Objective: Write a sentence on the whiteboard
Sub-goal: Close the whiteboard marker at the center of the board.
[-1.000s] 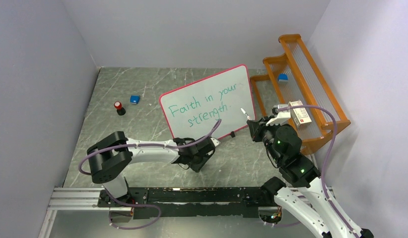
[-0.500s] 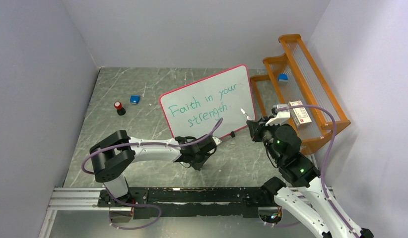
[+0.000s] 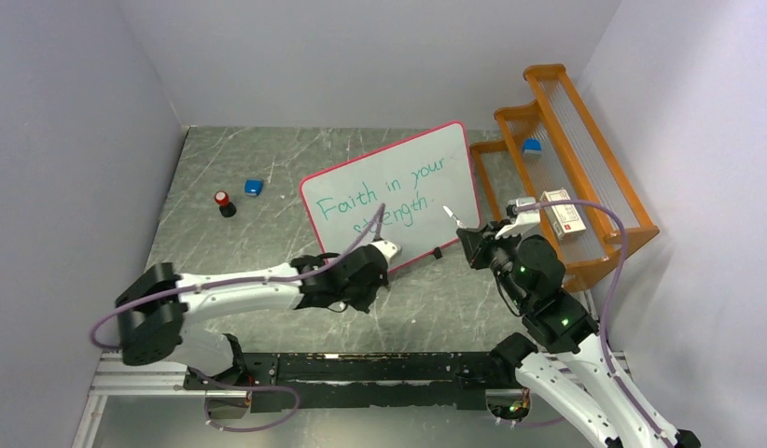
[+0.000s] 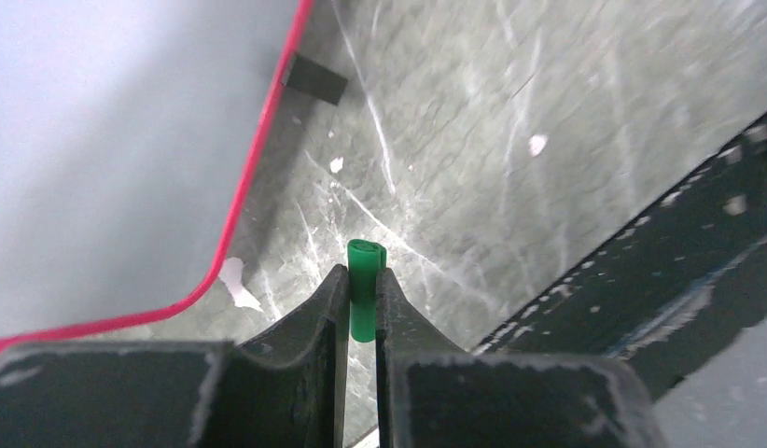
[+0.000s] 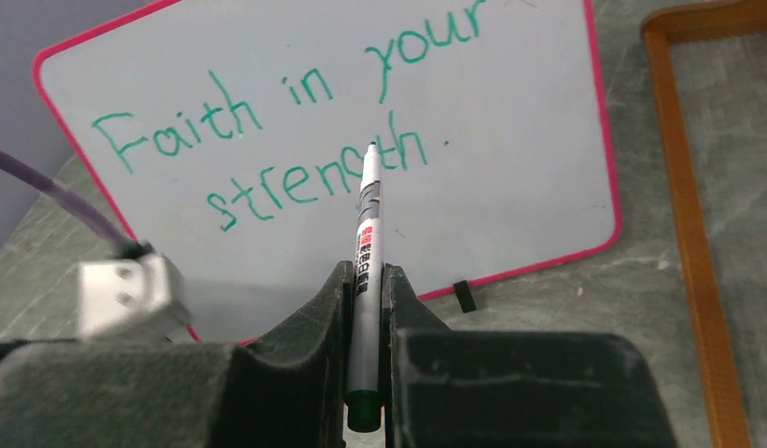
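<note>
The whiteboard [image 3: 457,182] stands tilted at mid-table, with a pink-red frame. The sentence [image 3: 384,191] "Faith in your strength." runs across it in green, in two lines [image 5: 286,140]. My right gripper [image 5: 366,275] is shut on a grey marker [image 5: 369,215]; its tip points at the board near the end of "strength" and just short of it [image 3: 452,216]. My left gripper [image 4: 361,275] is shut on a small green cap [image 4: 366,257]. It hangs above the table by the board's lower corner [image 4: 202,289].
An orange wooden rack [image 3: 585,168] stands at the right with a white box [image 3: 564,213] and a blue block [image 3: 531,146] on it. A blue block [image 3: 254,187] and a red-topped black knob [image 3: 225,203] lie left of the board. A black rail [image 3: 361,369] runs along the near edge.
My left gripper closed on the green cap and lifted off the table. My right gripper with the marker shifted slightly left.
</note>
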You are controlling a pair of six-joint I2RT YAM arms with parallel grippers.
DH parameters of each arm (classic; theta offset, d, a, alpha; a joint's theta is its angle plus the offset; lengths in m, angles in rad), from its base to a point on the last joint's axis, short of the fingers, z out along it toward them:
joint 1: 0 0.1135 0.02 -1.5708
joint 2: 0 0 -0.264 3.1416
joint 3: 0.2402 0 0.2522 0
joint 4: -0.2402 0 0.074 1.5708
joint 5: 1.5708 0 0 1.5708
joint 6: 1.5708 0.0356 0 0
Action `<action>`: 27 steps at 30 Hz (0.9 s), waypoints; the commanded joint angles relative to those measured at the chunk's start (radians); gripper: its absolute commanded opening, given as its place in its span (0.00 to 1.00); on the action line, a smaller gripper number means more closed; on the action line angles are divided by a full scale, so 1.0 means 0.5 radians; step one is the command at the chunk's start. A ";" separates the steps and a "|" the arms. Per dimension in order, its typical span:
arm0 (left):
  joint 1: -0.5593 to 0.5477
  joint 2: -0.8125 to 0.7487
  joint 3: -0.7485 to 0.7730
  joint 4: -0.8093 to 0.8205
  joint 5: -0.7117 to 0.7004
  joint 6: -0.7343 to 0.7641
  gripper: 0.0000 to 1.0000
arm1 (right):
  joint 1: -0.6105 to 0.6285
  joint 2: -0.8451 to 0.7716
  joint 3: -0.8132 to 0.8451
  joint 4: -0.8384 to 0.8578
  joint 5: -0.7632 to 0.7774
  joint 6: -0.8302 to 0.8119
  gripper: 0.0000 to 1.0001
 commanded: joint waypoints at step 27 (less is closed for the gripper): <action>0.174 -1.194 -0.430 1.254 -1.178 -1.234 0.05 | 0.014 0.050 -0.671 1.726 -0.926 0.319 0.00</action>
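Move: The bare tip of the whiteboard marker, held in the right hand, lies about 13 cm ahead of the left hand, 17 cm to its right and 24 cm above it; the green cap is already in the left fingers. From the right hand that cap is some 8 cm back, 20 cm to the left and 20 cm lower. The whiteboard's centre is roughly 24 cm ahead of the left hand, 6 cm right and slightly higher; its nearer clip is 9 cm ahead, 4 cm right and 6 cm below. The green cap, kept pinched in the left fingers, is carried briskly up some 22 cm from just above the table and about 8 cm forward, closing on the marker tip, as the fingers swing from steeply down to nearly level, pointing forward and right. The right hand keeps the marker gripped and brings it about 9 cm left to meet the cap, turning counter-clockwise and tilting slightly up. ##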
